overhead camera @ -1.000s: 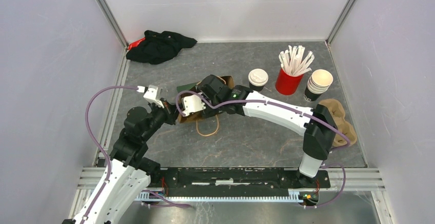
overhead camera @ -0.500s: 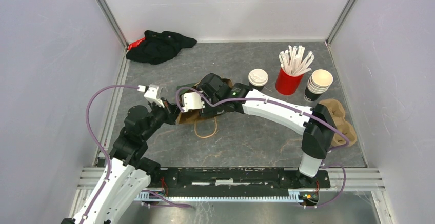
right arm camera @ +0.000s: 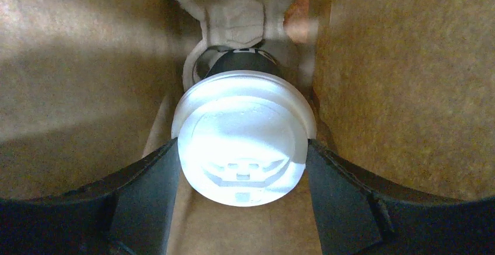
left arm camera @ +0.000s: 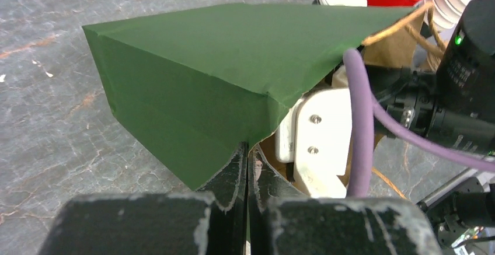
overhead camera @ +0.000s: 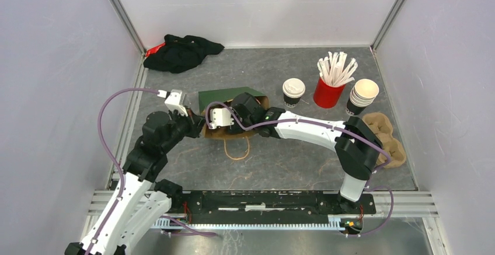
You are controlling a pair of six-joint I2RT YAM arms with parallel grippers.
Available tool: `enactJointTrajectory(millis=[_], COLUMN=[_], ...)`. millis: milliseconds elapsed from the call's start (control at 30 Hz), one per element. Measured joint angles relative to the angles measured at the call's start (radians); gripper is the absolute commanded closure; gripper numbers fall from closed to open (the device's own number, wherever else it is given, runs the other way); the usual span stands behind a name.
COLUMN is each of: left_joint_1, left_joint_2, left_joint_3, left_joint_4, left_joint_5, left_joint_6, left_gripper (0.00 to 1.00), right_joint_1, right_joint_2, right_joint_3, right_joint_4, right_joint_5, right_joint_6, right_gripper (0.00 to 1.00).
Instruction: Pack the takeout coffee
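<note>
A green paper bag (overhead camera: 225,96) with a brown inside stands upright mid-table. My left gripper (left arm camera: 247,150) is shut on the bag's (left arm camera: 204,68) mouth edge and holds the green flap lifted. My right gripper (right arm camera: 240,150) is inside the bag, with a finger pressed against each side of a takeout coffee cup's white lid (right arm camera: 242,121); the dark cup body shows behind the lid. From above, the right fingers are hidden by the bag. A second lidded takeout coffee cup (overhead camera: 293,90) stands upright to the right of the bag.
A red cup of white sticks (overhead camera: 330,88) and a stack of lidless cups (overhead camera: 363,96) stand at the back right. A brown pulp cup carrier (overhead camera: 390,141) lies at the right edge, a black cloth (overhead camera: 181,52) at the back left. The bag's rope handle (overhead camera: 236,147) loops toward me.
The bag's green flap has risen into full view as the left gripper lifted it. The right gripper with the cup has moved down, deeper into the bag.
</note>
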Motion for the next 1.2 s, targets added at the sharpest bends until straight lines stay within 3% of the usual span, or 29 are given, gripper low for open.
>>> enactJointTrajectory(millis=[267,533,933,1200], left_joint_1=[0.000,0.002,0.007,0.002], left_joint_2=[0.119,0.259,0.410,0.468], left_joint_3=[0.242,0.439,0.532,0.588], left_joint_4=[-0.158,-0.298,-0.427,-0.546], left_joint_5=[-0.030,0.003,0.114,-0.042], left_joint_6=[-0.060,-0.100,-0.140,-0.215], left_gripper=[0.98,0.98,0.98,0.98], right_joint_1=[0.009,0.036,0.053,0.016], right_joint_2=[-0.007,-0.010,-0.022,0.025], right_joint_3=[0.074,0.243,0.274,0.273], right_joint_4=[-0.105,-0.378,-0.639,-0.606], right_joint_5=[-0.035,-0.063,-0.114,-0.132], right_joint_6=[0.086,0.242,0.460,0.461], right_gripper=[0.51,0.50,0.49,0.49])
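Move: The takeout bag, tipped with its mouth towards the arms, has its middle about 5 cm ahead, 10 cm right and 10 cm below the left hand, which already pinches its rim. From the right hand, inside the bag gripping the lidded coffee cup, the cup carrier lies roughly 7 cm ahead, 5 cm left and 6 cm below. The other coffee cup stands some 18 cm right, 2 cm ahead and 8 cm below that hand. The bag is swung up from its lean between both hands: the left, still pinching the rim, lifts about 7 cm, then sinks back past halfway, fingers tipping down. Inside it the right keeps its grip on the cup lid, draws back over 8 cm, rising then sinking and drifting right, tips nearly 30 degrees further down, and finally eases forward a little. ##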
